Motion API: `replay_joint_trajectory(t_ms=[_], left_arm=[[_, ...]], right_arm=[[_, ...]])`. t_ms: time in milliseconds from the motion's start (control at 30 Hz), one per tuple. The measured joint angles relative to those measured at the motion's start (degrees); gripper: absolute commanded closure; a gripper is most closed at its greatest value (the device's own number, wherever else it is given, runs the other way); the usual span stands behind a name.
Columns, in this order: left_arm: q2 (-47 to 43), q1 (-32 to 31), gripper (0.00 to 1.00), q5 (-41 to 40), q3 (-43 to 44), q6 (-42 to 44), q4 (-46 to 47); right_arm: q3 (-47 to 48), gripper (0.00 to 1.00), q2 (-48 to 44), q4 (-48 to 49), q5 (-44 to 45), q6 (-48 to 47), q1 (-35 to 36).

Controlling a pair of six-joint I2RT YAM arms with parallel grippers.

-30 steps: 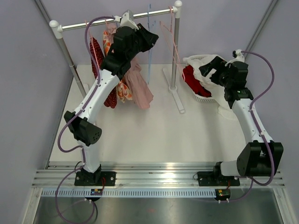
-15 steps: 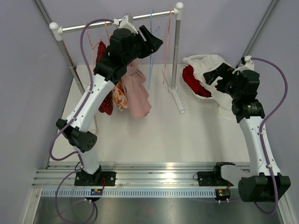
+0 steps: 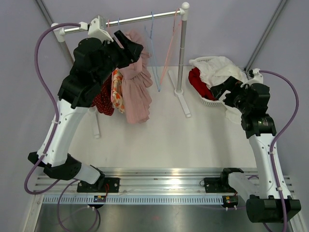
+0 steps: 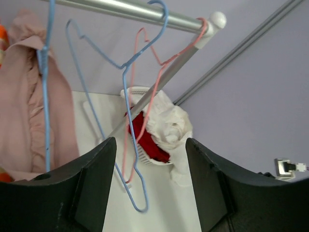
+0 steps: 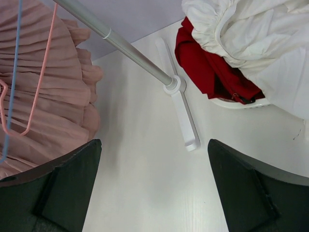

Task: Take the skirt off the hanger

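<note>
The pink pleated skirt (image 3: 136, 89) hangs from the rail (image 3: 154, 17), its top hidden behind my left arm. In the left wrist view the skirt (image 4: 19, 116) is at the left edge with a blue hanger wire (image 4: 45, 96) running down over it. My left gripper (image 3: 131, 47) is up by the rail in front of the skirt's top. The left gripper (image 4: 150, 144) is open and holds nothing. My right gripper (image 3: 221, 90) hovers open beside the basket. In its own view the right gripper (image 5: 154, 145) has only bare table between its fingers.
An empty blue hanger (image 4: 126, 82) and an empty pink hanger (image 4: 149, 72) dangle on the rail. An orange floral garment (image 3: 116, 89) and a red dotted one (image 3: 101, 99) hang left of the skirt. A white basket (image 3: 210, 101) holds red and white clothes. The rack foot (image 5: 181, 116) lies on the table.
My left gripper has opened and the left arm has risen and swung left along the rail. The hanging clothes have shifted left. The right arm has pulled back slightly.
</note>
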Motion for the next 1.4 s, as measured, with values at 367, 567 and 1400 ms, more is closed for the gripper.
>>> replay_joint_trajectory(t_ms=[367,567,1400], left_arm=[[0.81,0.02,0.4,-10.43,-3.8,6.58,-6.71],[0.85,0.22,0.4,-13.44,-5.99,9.01,-6.93],[13.84,5.33,0.9,-10.12,0.35,12.85,-4.9]], right_arm=[[-1.77,0.01,-1.4,-2.03,0.07,-1.29,0.0],[-3.32,0.01,-1.7,-2.08,0.07,-1.46,0.0],[-5.79,0.01,-1.75,-2.01,0.13,-2.34,0.0]])
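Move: The pink skirt's blue hanger is the left hand's aim: its near side lies about 10 cm ahead, 3 left and 12 below. The skirt's middle hangs roughly 10 cm under that point; the orange garment is some 6 cm left of the skirt, and the empty blue hanger about 11 cm right of the aimed-at hanger and 5 farther out. From the right hand the skirt's hanger is about 12 cm ahead, 40 left and 8 above. Left hand sinks 12 cm, then reaches forward, half-closing around the pink skirt's blue hanger; right sinks 5 cm. ##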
